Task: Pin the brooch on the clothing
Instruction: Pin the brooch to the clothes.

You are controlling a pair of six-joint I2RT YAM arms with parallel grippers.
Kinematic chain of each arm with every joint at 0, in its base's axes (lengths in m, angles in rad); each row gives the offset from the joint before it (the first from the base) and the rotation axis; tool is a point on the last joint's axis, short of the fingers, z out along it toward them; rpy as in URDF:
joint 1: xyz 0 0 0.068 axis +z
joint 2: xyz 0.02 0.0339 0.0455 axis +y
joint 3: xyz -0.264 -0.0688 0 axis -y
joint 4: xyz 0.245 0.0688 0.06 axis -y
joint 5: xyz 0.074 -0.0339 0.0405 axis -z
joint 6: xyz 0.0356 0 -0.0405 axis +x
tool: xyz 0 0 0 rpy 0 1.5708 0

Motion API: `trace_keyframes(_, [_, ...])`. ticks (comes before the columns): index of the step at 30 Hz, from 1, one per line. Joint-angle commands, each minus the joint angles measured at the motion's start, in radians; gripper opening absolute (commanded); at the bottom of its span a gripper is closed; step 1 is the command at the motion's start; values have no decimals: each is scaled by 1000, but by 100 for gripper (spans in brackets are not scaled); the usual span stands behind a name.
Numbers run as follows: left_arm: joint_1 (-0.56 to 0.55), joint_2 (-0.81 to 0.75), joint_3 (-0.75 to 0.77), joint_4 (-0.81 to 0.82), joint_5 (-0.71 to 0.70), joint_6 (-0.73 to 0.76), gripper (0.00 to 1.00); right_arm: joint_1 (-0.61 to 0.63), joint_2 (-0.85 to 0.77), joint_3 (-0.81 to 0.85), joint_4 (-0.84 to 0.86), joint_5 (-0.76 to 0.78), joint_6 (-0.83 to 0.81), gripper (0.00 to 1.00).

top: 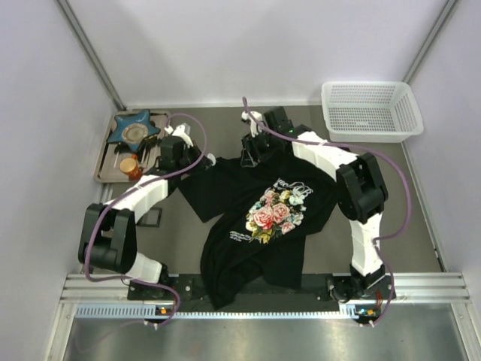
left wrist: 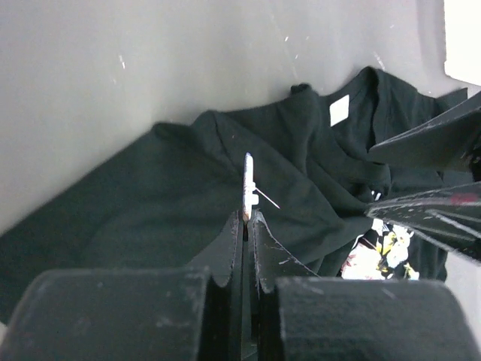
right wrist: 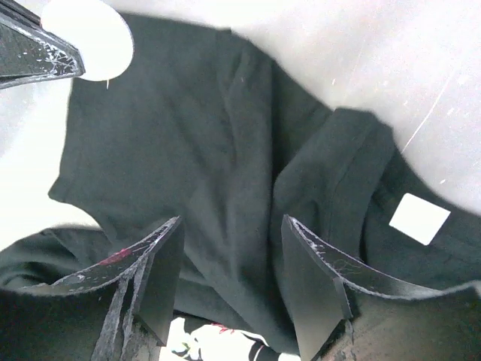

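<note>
The clothing (top: 259, 218), a black T-shirt with a rose print, lies crumpled at the table's middle. My left gripper (left wrist: 247, 218) is shut on the brooch (left wrist: 247, 184), seen edge-on as a thin pale disc with its pin pointing off to the right. It hovers just above the shirt's sleeve (left wrist: 188, 173). In the right wrist view the brooch (right wrist: 86, 37) shows as a pale round disc at the top left. My right gripper (right wrist: 231, 222) stands open over the folded fabric by the collar, near the white neck label (right wrist: 418, 218). From above, both grippers (top: 197, 158) (top: 252, 156) meet at the shirt's far edge.
A metal tray (top: 105, 162) at the far left carries a blue star-shaped dish (top: 134, 128) and a small orange cup (top: 129, 166). A white mesh basket (top: 370, 110) sits at the far right. A black square box (top: 149, 216) lies beside the left arm.
</note>
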Motion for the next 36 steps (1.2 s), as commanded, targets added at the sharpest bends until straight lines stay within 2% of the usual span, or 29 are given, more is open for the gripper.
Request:
trace_keyframes(1, [-6,62,15,40,50,-181,0,15,30,45,-55,52,-21,54])
trace_keyframes(6, [-26,93,1,49,50,-213,0,14,24,-7,-80,90,-52,53])
trace_keyframes(10, [-46,125,-9,54,88,-249,0,14,37,-11,-89,86,-19,48])
trace_keyframes(15, [-63,146,-28,89,79,-276,0,9,73,-16,-95,49,-3,47])
trace_keyframes(18, [-70,149,-29,87,91,-263,0,6,84,-13,-95,38,9,43])
trace_keyframes(24, [-77,151,-40,83,88,-261,0,5,112,5,-95,12,20,43])
trace_keyframes(26, [-78,157,-43,87,91,-261,0,5,113,9,-95,-3,20,36])
trace_keyframes(27, [-80,160,-42,87,91,-262,0,5,115,10,-95,-6,20,30])
trace_keyframes(28, [-80,163,-40,87,96,-262,0,5,113,10,-95,-14,28,18])
trace_keyframes(30, [-83,178,-32,84,106,-258,0,5,106,7,-95,-25,57,10])
trace_keyframes(31, [-83,183,-31,84,113,-258,0,3,94,7,-95,-37,63,1])
trace_keyframes(36, [-87,195,-28,135,169,-273,0,-6,58,15,-92,-80,127,0])
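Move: The fold of black clothing that the right fingers will shut on lies about 7 cm below them, some 2 cm back and 1 cm to their left. From the right hand, the white tag is roughly 5 cm ahead, 4 cm right and 8 cm down; the flower print is about 15 cm back and 9 cm right, 9 cm down. For the left hand, already holding the brooch, that fold is some 14 cm right, 3 cm back and 9 cm below. Sinking about 7 cm and easing 3 cm back, the right hand comes down on the clothing with half-open fingers, then shuts them late, pinching the fold between the tips. The left hand, keeping its grip on the brooch, drops quickly, then works rightward and down towards that fold, about 5 cm right and 7 cm lower in all, its fingers tipping nearly 20 degrees further down. ##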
